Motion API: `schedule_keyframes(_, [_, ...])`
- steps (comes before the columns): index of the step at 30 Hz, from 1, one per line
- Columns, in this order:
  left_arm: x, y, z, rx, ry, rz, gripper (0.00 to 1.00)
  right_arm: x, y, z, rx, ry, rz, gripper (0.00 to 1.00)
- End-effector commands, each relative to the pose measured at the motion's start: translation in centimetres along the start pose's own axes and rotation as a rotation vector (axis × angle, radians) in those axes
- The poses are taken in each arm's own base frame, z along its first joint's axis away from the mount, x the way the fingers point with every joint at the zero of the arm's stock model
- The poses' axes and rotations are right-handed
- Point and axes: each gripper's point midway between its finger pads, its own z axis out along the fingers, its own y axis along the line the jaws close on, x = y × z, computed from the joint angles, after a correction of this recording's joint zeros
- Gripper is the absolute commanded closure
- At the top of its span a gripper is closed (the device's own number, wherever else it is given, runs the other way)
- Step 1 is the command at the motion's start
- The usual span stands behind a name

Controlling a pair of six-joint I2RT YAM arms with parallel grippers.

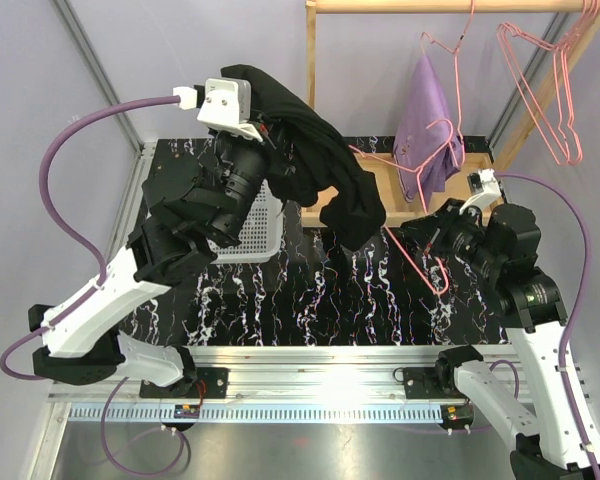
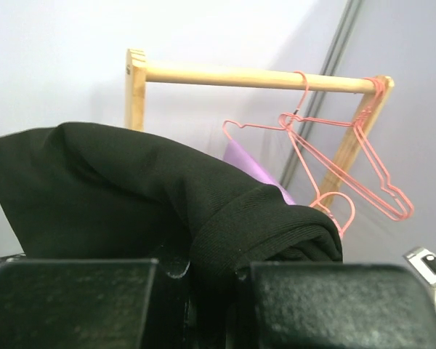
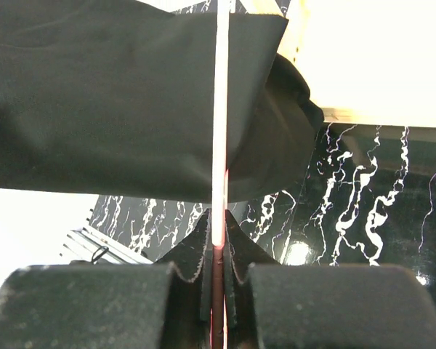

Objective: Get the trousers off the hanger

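Note:
The black trousers (image 1: 320,150) hang in the air from my raised left gripper (image 1: 268,130), which is shut on a fold of them (image 2: 261,225). Their lower end still drapes over a pink wire hanger (image 1: 410,258). My right gripper (image 1: 418,233) is shut on that hanger's wire (image 3: 219,109), well above the table. In the right wrist view the black cloth (image 3: 116,102) lies across the wire. The light purple trousers (image 1: 425,125) hang on another pink hanger on the wooden rack and also show in the left wrist view (image 2: 248,163).
A wooden rack (image 1: 400,6) stands at the back right with an empty pink hanger (image 1: 540,90) on its rail. A white basket (image 1: 258,228) sits under the left arm. The table top (image 1: 310,300) is black marble-patterned.

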Motion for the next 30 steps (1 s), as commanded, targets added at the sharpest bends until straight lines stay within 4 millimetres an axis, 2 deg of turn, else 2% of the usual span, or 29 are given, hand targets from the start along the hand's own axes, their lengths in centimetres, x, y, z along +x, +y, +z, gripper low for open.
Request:
schedule_keyframes(1, [-7.8, 2.3, -1.7, -0.034, -0.192, -0.107, 1.00, -3.1, 2.3, -0.3, -0.079, -0.087, -0.067, 1.00])
schedule_keyframes(7, [-7.2, 2.0, -1.7, -0.009, -0.153, -0.040, 1.00, -5.9, 5.6, 0.3, -0.197, -0.110, -0.043, 1.00])
schedule_keyframes(11, [-6.9, 2.1, -1.3, -0.015, -0.138, -0.008, 1.00, -6.3, 6.0, 1.1, -0.220, -0.099, -0.019, 1.00])
schedule_keyframes(14, [-6.8, 1.9, -1.1, 0.000, -0.126, 0.012, 1.00, -6.7, 7.2, 1.2, -0.275, -0.097, 0.018, 1.00])
schedule_keyframes(15, [-6.0, 1.5, -0.8, 0.006, -0.104, 0.030, 1.00, -6.8, 7.8, 1.0, -0.296, -0.096, 0.019, 1.00])
schedule_keyframes(17, [-5.9, 1.2, -0.5, 0.019, -0.095, 0.042, 1.00, -7.3, 8.4, 1.0, -0.314, -0.101, 0.022, 1.00])
schedule_keyframes(18, [-4.9, 0.7, -0.1, 0.025, -0.068, 0.062, 1.00, -7.9, 9.0, 0.7, -0.327, -0.114, 0.016, 1.00])
schedule_keyframes(21, [-5.3, 0.7, 0.0, 0.025, -0.060, 0.077, 1.00, -8.5, 9.2, 0.8, -0.316, -0.122, -0.005, 1.00])
schedule_keyframes(25, [-6.2, 1.2, -0.1, 0.007, -0.073, 0.083, 1.00, -7.7, 8.1, 1.3, -0.272, -0.104, -0.008, 1.00])
schedule_keyframes(29, [-8.4, 2.1, -0.4, -0.024, -0.117, 0.086, 1.00, -6.8, 7.3, 1.6, -0.257, -0.089, -0.005, 1.00])
schedule_keyframes(30, [-9.7, 2.4, -0.8, -0.027, -0.139, 0.076, 1.00, -6.8, 7.2, 1.6, -0.249, -0.090, -0.008, 1.00])
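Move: My right hand still grips the pink hanger, and the hanging tail of the black trousers, lying across the hanger's bottom rod, is about 12 cm to its left, 6 cm ahead and roughly level. The purple trousers hang some 22 cm ahead, 3 cm right and 5 cm up. From my left hand, which still holds the black trousers, that tail lies about 15 cm right, some 20 cm below and level fore and aft; the white basket is around 20 cm left, 10 cm ahead and 40 cm below. With the hanger still pinched, I lift my right hand about 8 cm while swinging it some 4 cm left and a little forward, rolling its left side up and turning slightly counter-clockwise, towards the trousers' tail. My left hand keeps the cloth up high, easing about 2.5 cm left and 2 cm up, then mostly back, rolling its left side up some 10 degrees. ##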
